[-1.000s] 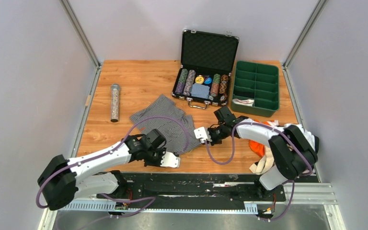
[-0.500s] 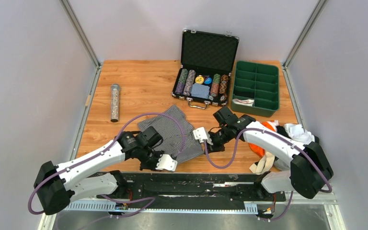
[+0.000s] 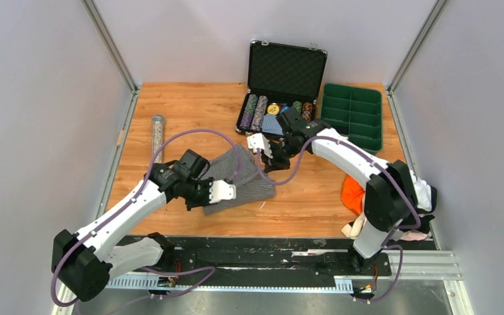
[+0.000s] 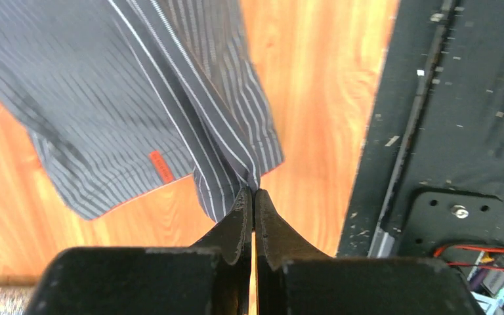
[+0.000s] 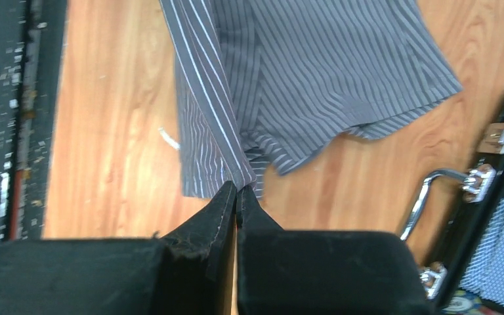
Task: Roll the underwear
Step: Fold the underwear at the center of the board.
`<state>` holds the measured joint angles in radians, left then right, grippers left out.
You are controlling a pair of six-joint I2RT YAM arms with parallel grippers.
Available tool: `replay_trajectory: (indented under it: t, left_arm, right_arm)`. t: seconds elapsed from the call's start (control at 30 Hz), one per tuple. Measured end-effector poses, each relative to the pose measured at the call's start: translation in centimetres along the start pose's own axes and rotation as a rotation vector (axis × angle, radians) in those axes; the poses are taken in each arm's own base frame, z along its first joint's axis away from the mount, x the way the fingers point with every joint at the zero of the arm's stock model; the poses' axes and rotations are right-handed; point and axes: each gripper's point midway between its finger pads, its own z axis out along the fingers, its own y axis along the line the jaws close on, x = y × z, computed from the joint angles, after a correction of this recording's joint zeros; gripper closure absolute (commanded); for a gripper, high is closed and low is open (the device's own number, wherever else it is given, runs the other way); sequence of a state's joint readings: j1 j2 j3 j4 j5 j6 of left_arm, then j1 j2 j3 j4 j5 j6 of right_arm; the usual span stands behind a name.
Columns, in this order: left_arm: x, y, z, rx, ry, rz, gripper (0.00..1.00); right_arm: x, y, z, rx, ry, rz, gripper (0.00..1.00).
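The grey-and-white pinstriped underwear [image 3: 241,178] lies folded over itself on the wooden table, its near edge lifted. My left gripper [image 3: 231,191] is shut on that edge at its near left end; in the left wrist view the gripper [image 4: 254,191] pinches a striped fold [image 4: 226,172]. My right gripper [image 3: 262,152] is shut on the same edge at the far right end, its tips [image 5: 237,188] clamping the striped band [image 5: 203,98]. More underwear, orange [image 3: 352,195] and white [image 3: 424,190], lies piled at the right by the right arm's base.
An open black poker-chip case [image 3: 279,108] stands just behind the right gripper, its handle [image 5: 433,190] close to the fingers. A green compartment tray [image 3: 351,117] sits at the back right. A glittery cylinder [image 3: 157,136] lies at the left. The black base plate [image 3: 269,252] runs along the near edge.
Both grippers have moved away from the near edge toward the back, the right one up to the case, carrying the striped edge with them. The cloth is now folded over itself.
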<state>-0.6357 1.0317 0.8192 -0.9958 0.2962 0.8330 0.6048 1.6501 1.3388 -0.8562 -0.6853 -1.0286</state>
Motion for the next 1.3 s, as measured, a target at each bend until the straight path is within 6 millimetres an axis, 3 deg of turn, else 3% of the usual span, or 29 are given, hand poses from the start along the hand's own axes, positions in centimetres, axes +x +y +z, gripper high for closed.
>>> replay_trajectory:
  t: [0.2,0.37,0.7,0.87,1.3]
  left_arm:
    - [1.6,4.4,-0.7,-0.102,0.042,-0.125,1.0]
    - [2.8,6.6,-0.5,-0.141,0.069,-0.213,1.0]
    - [5.1,11.6,-0.2,-0.22,0.096,-0.387,1.0]
    - [6.1,13.2,0.8,-0.216,0.118,-0.438,1.0]
    - [7.3,16.9,2.4,-0.24,0.171,-0.492,0.96]
  right_arm:
    - [-0.3,-5.1,1.4,0.036,0.015,0.034,1.0]
    - [-0.9,-9.0,2.8,0.078,0.002,0.079,1.0]
    - [-1.0,-15.1,5.1,0.194,-0.011,0.176,1.0]
    - [-0.6,-17.2,6.0,0.242,-0.012,0.207,1.0]
    - [1.5,-18.9,8.0,0.289,0.007,0.274,1.0]
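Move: Both hands already hold the lifted near edge of the underwear. Its far left corner lies roughly 15 cm ahead of the left hand, 5 cm left and 7 cm below; the glitter tube is some 24 cm ahead, 16 cm left. From the right hand, the underwear's far right corner is about 17 cm ahead, 8 cm left and 8 cm below, with the poker case's middle about 26 cm ahead, 4 cm right. Both hands, still pinching the edge, carry it forward about 18 cm, drifting left and down onto the far corners. ##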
